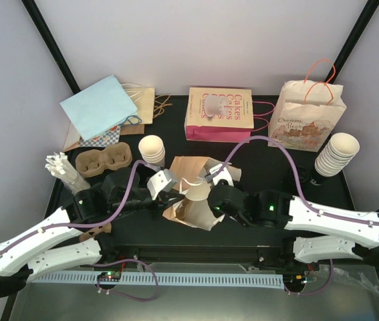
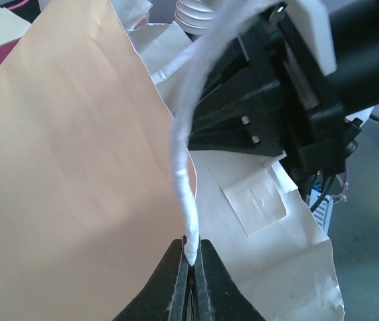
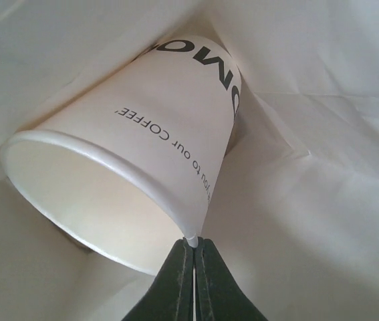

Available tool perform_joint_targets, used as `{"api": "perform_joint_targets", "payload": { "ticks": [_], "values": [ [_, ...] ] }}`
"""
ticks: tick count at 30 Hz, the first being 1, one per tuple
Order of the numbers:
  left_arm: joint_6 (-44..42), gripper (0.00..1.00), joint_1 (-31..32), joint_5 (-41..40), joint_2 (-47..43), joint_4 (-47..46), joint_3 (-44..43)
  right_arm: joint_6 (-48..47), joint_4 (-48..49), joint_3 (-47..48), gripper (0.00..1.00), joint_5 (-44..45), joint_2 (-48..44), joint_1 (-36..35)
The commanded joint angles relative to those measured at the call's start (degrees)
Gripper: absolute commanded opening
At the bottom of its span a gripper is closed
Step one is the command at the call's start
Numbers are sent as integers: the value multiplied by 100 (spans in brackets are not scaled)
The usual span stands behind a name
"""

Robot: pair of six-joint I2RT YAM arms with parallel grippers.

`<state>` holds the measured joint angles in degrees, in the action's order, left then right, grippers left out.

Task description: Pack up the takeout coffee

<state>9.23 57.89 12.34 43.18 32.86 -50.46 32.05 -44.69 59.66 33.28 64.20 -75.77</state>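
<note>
The takeout coffee cup (image 3: 142,134) is a white paper cup with black print. It lies tilted on its side inside a brown paper bag (image 1: 192,204) with a white lining (image 3: 323,200), mouth towards the camera and no lid on it. My right gripper (image 3: 194,249) is shut on the cup's rolled rim, reaching into the bag's mouth (image 1: 209,197). The bag's white twisted handle (image 2: 181,167) is pinched in my shut left gripper (image 2: 192,257), next to the bag's tan outer side (image 2: 62,167). In the top view the left gripper (image 1: 174,197) sits at the bag's left edge. The cup itself can be seen between the grippers.
Stacks of nested cream cups stand at back left (image 1: 152,148) and at the right (image 1: 337,154). A brown pulp carrier (image 1: 103,160) lies at the left. Along the back are a blue bag (image 1: 99,105), a pink "Cakes" bag (image 1: 219,114) and a printed bag with orange handles (image 1: 307,117).
</note>
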Motion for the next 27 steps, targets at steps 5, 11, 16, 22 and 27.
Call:
{"api": "perform_joint_targets", "payload": {
  "ticks": [5,11,16,22,27],
  "values": [
    [38,2,56,33,25,-48,-100,210,-395,296,1,-506,-506,17],
    [94,2,56,-94,-36,-61,-116,385,-977,695,1,-436,-784,10],
    [142,2,56,-237,-38,-37,-142,394,-1080,1057,1,-512,-1210,11],
    [238,2,56,-334,-20,-55,-184,439,-1148,1477,1,-437,-1691,10],
    [320,2,56,-451,8,-94,-202,627,-1423,1784,1,-69,-1876,16]
  ]
}}
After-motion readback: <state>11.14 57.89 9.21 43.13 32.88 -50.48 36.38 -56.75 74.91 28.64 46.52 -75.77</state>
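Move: The right fingers are shut on the paper cup's rim down inside the open bag; the cup's middle lies roughly 3 cm ahead, 4 cm left and 3 cm below them. The bag's middle is level fore and aft, about 3 cm left and 12 cm down, with the cup stack some 15 cm ahead and 22 cm left, and the pink box about 30 cm ahead and 5 cm right. From the left hand, the cup is about 6 cm right, 2 cm ahead and 8 cm below. Keeping its pinch on the cup's rim, the right hand draws the cup up out of the bag, first easing back and right, then climbing ever faster to about 14 cm higher and 7 cm farther right, a little back, while it rolls some 25 degrees so its left side rises. The left hand stays nearly in place with its fingers still shut on the bag's handle, steadying the bag, and drifts only about a centimetre forward. ##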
